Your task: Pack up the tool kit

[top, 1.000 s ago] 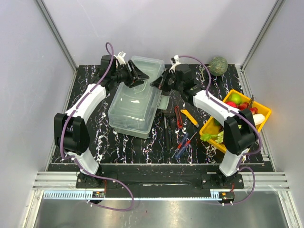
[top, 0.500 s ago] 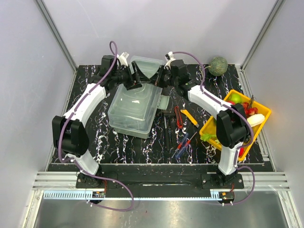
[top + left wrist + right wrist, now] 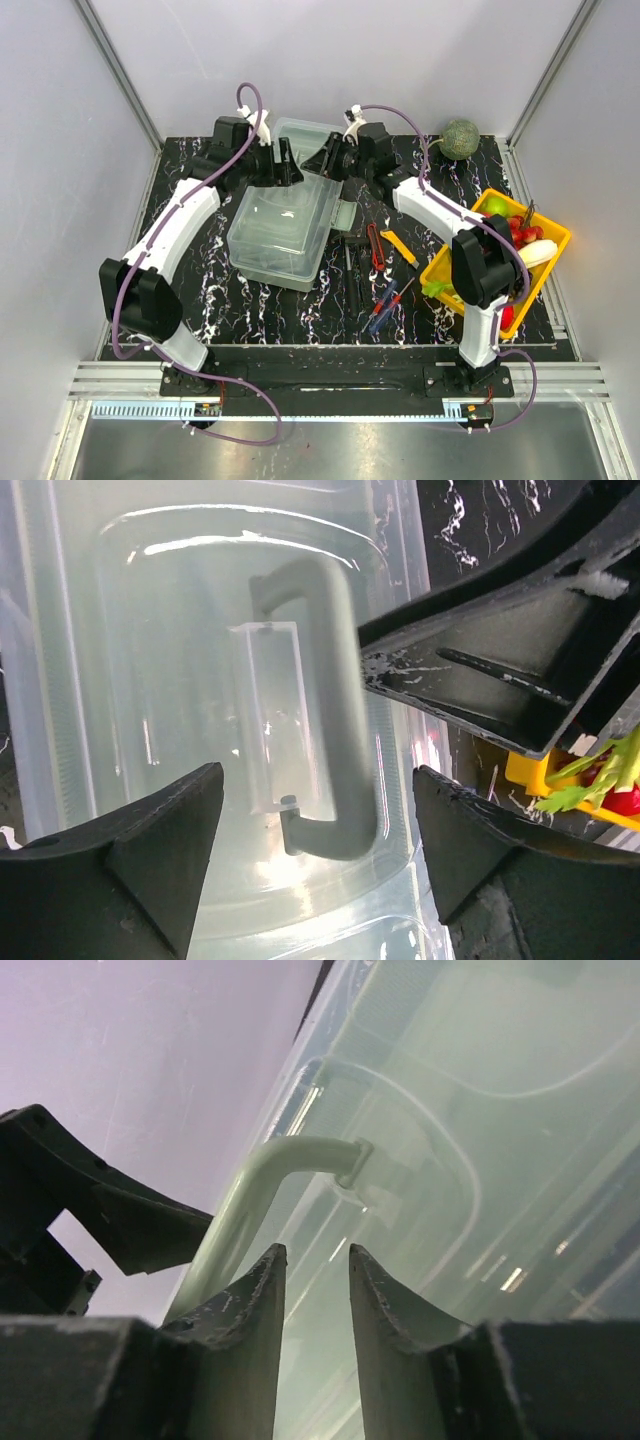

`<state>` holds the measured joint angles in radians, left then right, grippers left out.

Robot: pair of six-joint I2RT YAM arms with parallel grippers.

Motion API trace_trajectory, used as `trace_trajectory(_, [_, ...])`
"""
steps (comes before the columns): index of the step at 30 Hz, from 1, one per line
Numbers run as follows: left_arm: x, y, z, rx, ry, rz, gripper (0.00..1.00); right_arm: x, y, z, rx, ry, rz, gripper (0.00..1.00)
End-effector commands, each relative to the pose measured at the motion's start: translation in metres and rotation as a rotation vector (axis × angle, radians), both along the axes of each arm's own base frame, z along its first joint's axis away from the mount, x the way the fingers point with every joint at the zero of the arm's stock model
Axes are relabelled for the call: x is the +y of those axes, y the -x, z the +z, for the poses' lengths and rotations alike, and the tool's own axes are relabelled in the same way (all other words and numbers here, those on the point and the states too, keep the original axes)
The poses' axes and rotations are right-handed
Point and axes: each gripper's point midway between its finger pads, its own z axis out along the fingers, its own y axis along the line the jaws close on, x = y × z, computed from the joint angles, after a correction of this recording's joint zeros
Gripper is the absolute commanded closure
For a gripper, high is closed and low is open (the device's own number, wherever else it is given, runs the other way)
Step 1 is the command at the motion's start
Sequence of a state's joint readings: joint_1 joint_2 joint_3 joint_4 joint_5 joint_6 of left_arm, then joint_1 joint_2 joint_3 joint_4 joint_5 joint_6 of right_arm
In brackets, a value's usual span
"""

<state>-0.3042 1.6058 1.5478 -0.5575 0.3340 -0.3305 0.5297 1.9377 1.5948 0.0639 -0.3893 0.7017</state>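
The pale grey-green toolbox (image 3: pixel 283 228) stands left of centre. Its clear lid (image 3: pixel 306 135) lies flat on the box, under both grippers. My left gripper (image 3: pixel 287 162) is wide open against the lid's left side. In the left wrist view (image 3: pixel 318 815) the grey handle (image 3: pixel 335 710) shows on top of the lid between the fingers. My right gripper (image 3: pixel 327 160) is at the lid's right side. Its jaws (image 3: pixel 312 1260) stand a narrow gap apart with nothing seen between them, facing the lid (image 3: pixel 470 1140) and handle (image 3: pixel 260 1175). Red pliers (image 3: pixel 375 246), a yellow knife (image 3: pixel 400 248), a black hammer (image 3: pixel 350 258) and screwdrivers (image 3: pixel 387 300) lie right of the box.
A yellow tray (image 3: pixel 447 272) of fruit and vegetables sits at the right edge. A green melon (image 3: pixel 460 139) lies at the back right corner. White walls close in the back and sides.
Both grippers have moved a little at the lid. The lid has not moved and looks the same from above. The tools have not moved.
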Motion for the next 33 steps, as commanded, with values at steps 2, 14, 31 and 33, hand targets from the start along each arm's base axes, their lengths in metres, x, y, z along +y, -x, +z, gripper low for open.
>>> trace_trajectory(2, [-0.001,-0.006,0.029,-0.143,-0.048,-0.024,0.19,0.006,0.001,-0.037,0.083,0.047,0.013,0.58])
trace_trajectory(14, [0.005,-0.017,0.008,-0.122,-0.121,0.030,0.42,0.003,-0.001,-0.049,0.120,0.100,0.005,0.43])
trace_trajectory(31, [-0.002,-0.015,0.018,-0.104,-0.136,0.060,1.00,-0.073,0.047,-0.007,0.114,0.156,-0.220,0.36])
trace_trajectory(33, [-0.001,-0.015,0.029,-0.110,-0.121,0.080,1.00,-0.091,0.066,-0.021,0.133,0.190,-0.247,0.31])
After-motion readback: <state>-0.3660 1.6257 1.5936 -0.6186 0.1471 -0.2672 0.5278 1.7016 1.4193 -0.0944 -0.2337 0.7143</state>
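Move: The tool box's lid handle is tipped up between the left hand's open fingers, its middle about 2 cm ahead, 1 cm right and 1 cm below the hand. From the right hand, the handle's middle lies roughly 3 cm left and 1 cm below. From the left hand, the open box latch is some 11 cm right, 8 cm back and 7 cm lower; the hammer's head is about 13 cm right, 14 cm back and 17 cm down. Almost in place over the lid, the left hand rolls its left side up some 10 degrees and closes from wide open to nearly shut, pinching the handle. The right hand, its finger at the bar, opens wider while creeping about a centimetre forward and up, then quickly pulls away to the right and back, about 6 cm, out past the lid's right side. ##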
